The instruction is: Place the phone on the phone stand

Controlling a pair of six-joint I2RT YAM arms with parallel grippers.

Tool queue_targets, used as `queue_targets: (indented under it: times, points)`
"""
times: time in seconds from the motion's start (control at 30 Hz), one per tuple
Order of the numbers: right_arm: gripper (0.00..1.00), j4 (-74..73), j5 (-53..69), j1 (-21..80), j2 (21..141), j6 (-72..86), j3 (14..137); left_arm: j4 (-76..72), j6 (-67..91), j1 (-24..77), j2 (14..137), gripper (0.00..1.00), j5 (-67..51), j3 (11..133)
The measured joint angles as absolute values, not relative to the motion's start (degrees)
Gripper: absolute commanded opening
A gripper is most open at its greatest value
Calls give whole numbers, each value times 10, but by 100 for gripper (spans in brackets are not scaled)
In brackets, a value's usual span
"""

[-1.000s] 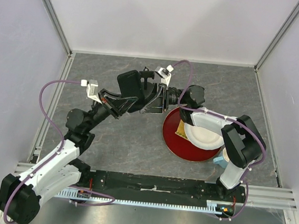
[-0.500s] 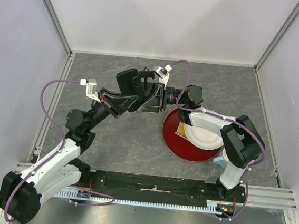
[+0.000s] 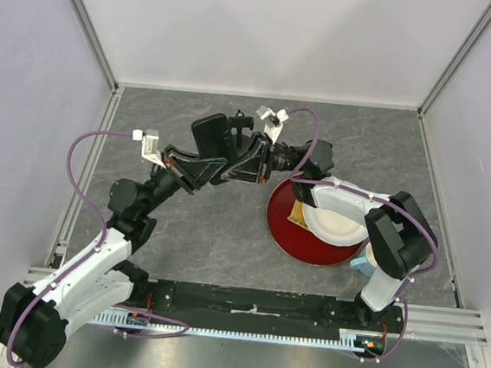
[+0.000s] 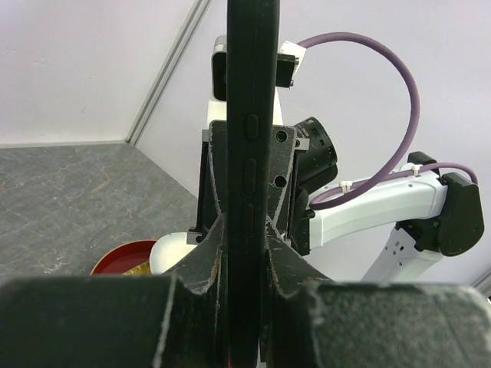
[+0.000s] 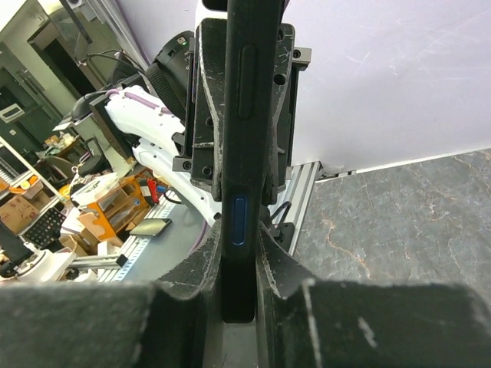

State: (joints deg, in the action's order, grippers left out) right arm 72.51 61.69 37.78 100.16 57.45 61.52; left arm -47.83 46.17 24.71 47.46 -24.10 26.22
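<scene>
The black phone (image 3: 212, 137) is held off the table, tilted, at the middle back. My left gripper (image 3: 221, 166) is shut on it from the left, and my right gripper (image 3: 249, 162) is shut on it from the right. In the left wrist view the phone (image 4: 251, 153) stands edge-on between my left fingers (image 4: 205, 261), with the right gripper clamped on it beyond. In the right wrist view the phone's edge (image 5: 241, 115) with a blue button sits between my right fingers (image 5: 280, 268). I cannot make out the phone stand; the arms and phone cover that spot.
A red plate (image 3: 286, 230) lies right of centre with a white plate (image 3: 338, 221) and a yellow piece (image 3: 298, 213) on it. A light blue cup (image 3: 361, 265) stands by the right arm's base. Metal rails line the table's sides.
The right wrist has turned and shifted slightly left, its cable looping lower. The phone and the left gripper have barely moved.
</scene>
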Motion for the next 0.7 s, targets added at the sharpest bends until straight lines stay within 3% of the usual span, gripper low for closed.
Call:
queue_targets:
  times: [0.03, 0.1, 0.13, 0.17, 0.23, 0.27, 0.3, 0.47, 0.7]
  points:
    - [1, 724, 616, 378, 1001, 572, 615, -479, 462, 247, 474, 2, -241, 262]
    - [0, 722, 615, 378, 1000, 572, 615, -480, 461, 247, 474, 5, -242, 262]
    - [0, 722, 615, 379, 1000, 572, 615, -479, 461, 247, 473, 13, -242, 262]
    - [0, 721, 614, 379, 1000, 572, 615, -477, 461, 247, 472, 31, -241, 262]
    - [0, 721, 613, 379, 1000, 569, 613, -467, 461, 247, 468, 50, -239, 263]
    - [0, 720, 612, 380, 999, 561, 611, -460, 460, 247, 464, 65, -237, 263]
    - [0, 718, 612, 380, 998, 548, 608, -445, 461, 247, 458, 70, -230, 265]
    - [0, 673, 605, 380, 974, 489, 599, -357, 449, 247, 412, 81, -195, 290]
    - [0, 658, 608, 380, 963, 465, 597, -235, 390, 247, 374, 85, -162, 366]
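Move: The phone is in both hands' fingers, its middle only some 2 cm ahead of and 3 cm above the left hand, 1 cm to its right. The phone stand, where the right hand is to take it, stands about 25 cm ahead of that hand, 2 cm to its left and 25 cm lower. The red plate lies roughly 26 cm right of the right hand and 4 cm ahead, with the yellow packet 19 cm right and 8 cm ahead, both some 31 cm below. Up and to the left the left hand backs off by about 5 cm, after first opening its fingers wide and letting go of the phone's edge; as it leaves, it turns some 10 degrees counter-clockwise. The right hand stays where it is, keeps its pinch on the phone and only tilts slightly. ##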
